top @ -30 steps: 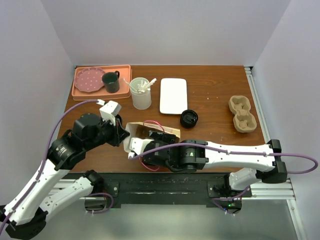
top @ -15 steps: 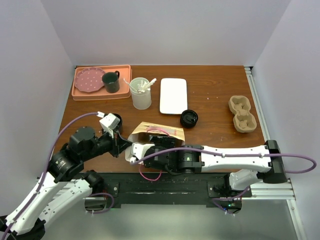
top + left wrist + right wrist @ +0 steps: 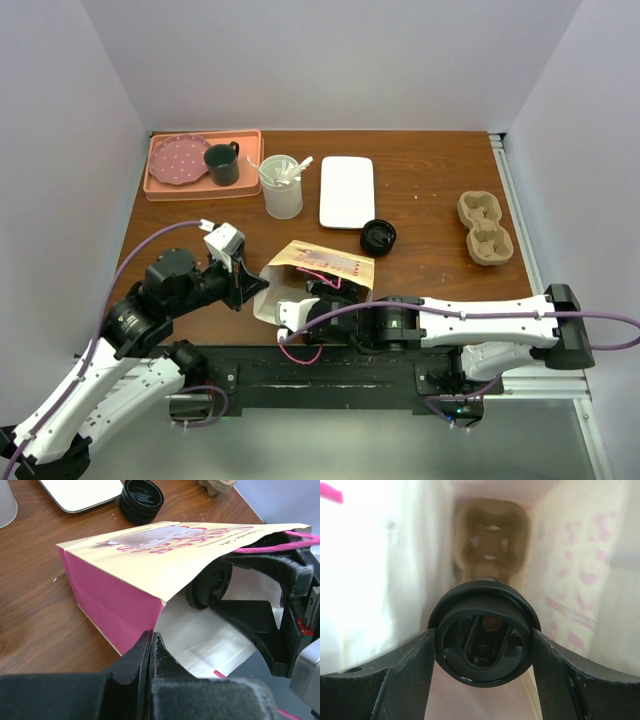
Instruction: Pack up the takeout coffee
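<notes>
A cream paper bag (image 3: 325, 262) with pink sides (image 3: 115, 595) is held tilted near the table's front, its mouth towards the arms. My left gripper (image 3: 252, 286) (image 3: 151, 641) is shut on the left edge of the bag's rim. My right gripper (image 3: 483, 652) reaches into the bag, shut on a black round lid (image 3: 483, 642) held between both fingers. From the left wrist view this lid (image 3: 210, 586) and the right fingers (image 3: 260, 625) show inside the mouth. A brown cup carrier (image 3: 490, 540) sits at the bag's far end.
A second black lid (image 3: 378, 236) lies just behind the bag. Further back are a white rectangular plate (image 3: 347, 190) and a clear cup of stirrers (image 3: 281, 186). An orange tray (image 3: 255, 140) holds a pink plate and dark mug. Another cup carrier (image 3: 485, 228) lies right.
The bag's mouth has dipped and the bag has shifted right and nearer. My left gripper came nearer with the rim. The right arm went deeper into the bag.
</notes>
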Motion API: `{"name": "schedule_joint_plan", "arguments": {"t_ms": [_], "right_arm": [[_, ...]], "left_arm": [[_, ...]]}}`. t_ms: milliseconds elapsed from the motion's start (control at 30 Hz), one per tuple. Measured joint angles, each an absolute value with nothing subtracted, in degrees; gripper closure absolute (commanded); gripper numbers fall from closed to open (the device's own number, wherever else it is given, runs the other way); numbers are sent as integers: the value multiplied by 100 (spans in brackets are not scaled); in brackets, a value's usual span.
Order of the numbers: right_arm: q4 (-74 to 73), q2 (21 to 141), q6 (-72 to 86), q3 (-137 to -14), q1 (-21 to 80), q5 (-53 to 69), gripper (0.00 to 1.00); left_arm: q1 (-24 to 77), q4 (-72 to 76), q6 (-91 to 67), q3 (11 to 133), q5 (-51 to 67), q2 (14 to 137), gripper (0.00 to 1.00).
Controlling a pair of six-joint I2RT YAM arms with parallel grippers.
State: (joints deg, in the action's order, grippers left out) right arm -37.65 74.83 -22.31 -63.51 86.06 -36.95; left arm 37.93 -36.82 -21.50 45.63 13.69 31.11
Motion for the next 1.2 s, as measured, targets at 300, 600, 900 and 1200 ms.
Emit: {"name": "schedule_joint_plan", "arguments": {"t_ms": [300,600,900,1200], "right_arm": [[-3865,7564,-2248,-6342,8117,-3035,59],[-4115,7931,-2237,-6547,8018,-3227,61],[-3929,8051,-2471,-6770,7909,-3339,62],[-3544,7837,-3055,-6565,7234,-3153,64]], "left_arm": [[3793,-3673,-2416,4565,1374,3068,100],[3793,-3741,-2775,4676,1549,3072,100],[3793,-3627,-2823,4611,1695,2989,100],[3793,-2733,-2630,4040,1671,2788,100]]}}
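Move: The right hand already holds the lidded coffee cup inside the tilted bag; the carrier at the bag's bottom lies about 8 cm ahead, 3 cm left and 6 cm below. The spare lid sits some 11 cm ahead and 13 cm right of this hand, about 9 cm lower. From the left hand, still pinching the bag's rim, the carrier is roughly 9 cm ahead, 11 cm right and 10 cm below. Keeping the cup gripped, the right hand dips 2 cm, then reaches some 7 cm forward towards the carrier. ##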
